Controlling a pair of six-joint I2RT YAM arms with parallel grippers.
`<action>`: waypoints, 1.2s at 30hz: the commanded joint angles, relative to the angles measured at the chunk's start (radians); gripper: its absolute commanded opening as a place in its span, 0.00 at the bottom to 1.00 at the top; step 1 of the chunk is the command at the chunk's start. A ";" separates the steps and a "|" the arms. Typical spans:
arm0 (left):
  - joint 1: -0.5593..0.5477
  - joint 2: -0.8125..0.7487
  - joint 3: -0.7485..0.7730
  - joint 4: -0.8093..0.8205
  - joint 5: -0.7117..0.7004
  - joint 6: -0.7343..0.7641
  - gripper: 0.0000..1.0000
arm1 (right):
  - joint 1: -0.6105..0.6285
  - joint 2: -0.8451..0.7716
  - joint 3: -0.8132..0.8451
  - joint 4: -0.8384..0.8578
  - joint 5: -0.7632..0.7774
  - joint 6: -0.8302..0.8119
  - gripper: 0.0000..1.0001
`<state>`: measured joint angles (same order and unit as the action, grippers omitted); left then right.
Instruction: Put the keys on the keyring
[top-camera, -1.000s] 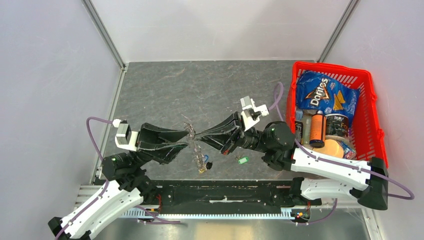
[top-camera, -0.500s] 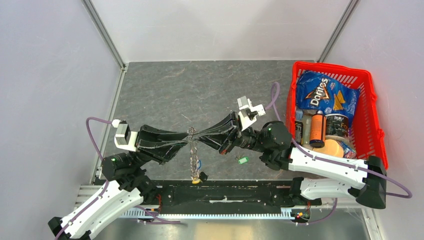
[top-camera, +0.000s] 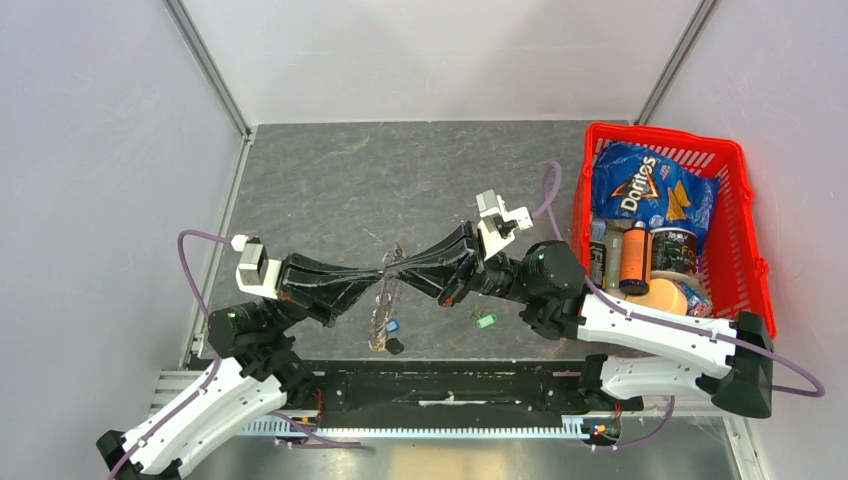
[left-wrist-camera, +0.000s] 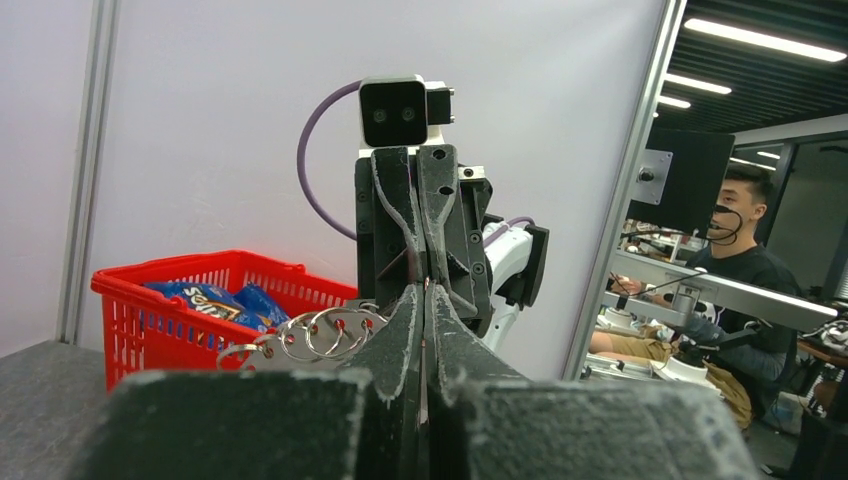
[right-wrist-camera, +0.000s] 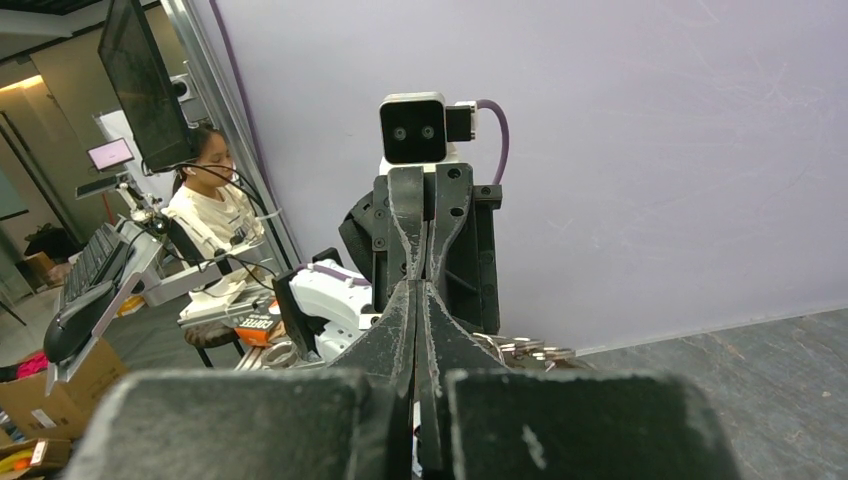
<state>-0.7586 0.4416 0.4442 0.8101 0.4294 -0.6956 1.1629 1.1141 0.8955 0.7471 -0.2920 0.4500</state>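
Note:
The keyring (top-camera: 384, 298) hangs edge-on above the table between my two grippers, a line of grey metal keys and rings. My left gripper (top-camera: 381, 284) is shut on it from the left and my right gripper (top-camera: 398, 268) from the right, fingertip to fingertip. A small blue piece (top-camera: 392, 325) and a black-headed key (top-camera: 396, 347) dangle at its lower end. The green-headed key (top-camera: 486, 320) lies on the table under my right arm. In the left wrist view, steel rings (left-wrist-camera: 312, 335) stick out left of my shut fingers (left-wrist-camera: 400, 330). In the right wrist view, keys (right-wrist-camera: 522, 351) show to the right of my fingers (right-wrist-camera: 395, 325).
A red basket (top-camera: 752, 240) with a Doritos bag (top-camera: 645, 190), bottles and jars stands at the right edge of the grey table (top-camera: 400, 180). Metal frame posts and white walls close off the back and sides.
My left gripper's fingers, spread a second ago, have closed on the keyring. The ring's lower end has swung left, and the dangling pieces moved with it. The right gripper has held its grip.

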 joint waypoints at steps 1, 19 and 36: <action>0.002 0.008 0.041 -0.007 0.032 -0.013 0.02 | 0.001 -0.020 0.058 0.069 -0.009 0.006 0.00; 0.003 -0.005 0.298 -0.527 0.233 0.148 0.02 | 0.001 -0.134 0.449 -0.981 -0.085 -0.168 0.46; 0.002 0.114 0.492 -0.799 0.365 0.227 0.02 | 0.001 0.107 0.732 -1.404 -0.252 -0.260 0.45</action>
<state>-0.7586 0.5411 0.8742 0.0418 0.7700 -0.5255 1.1629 1.2308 1.5684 -0.6044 -0.4934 0.2218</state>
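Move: Both hands' shut tips meet on the keyring, which hangs from them. For the right hand, which goes for it next, its middle is about 3 cm back, level sideways and 5 cm below. The blue key hangs roughly 4 cm back and 11 cm below, the black key some 6 cm back and 13 cm below. From the left hand, the keyring's middle is likewise 3 cm back, level sideways and 5 cm below. Letting go of the keyring, the right hand opens about halfway and draws off some 5 cm to the right and up. It then swings back left and down about 9 cm, fingers tipping down 40 degrees, to bring its open tips round the rings below the left fingertips. The left keeps its pinch, easing back 3-4 cm and slightly right, tipping down some 25 degrees. ##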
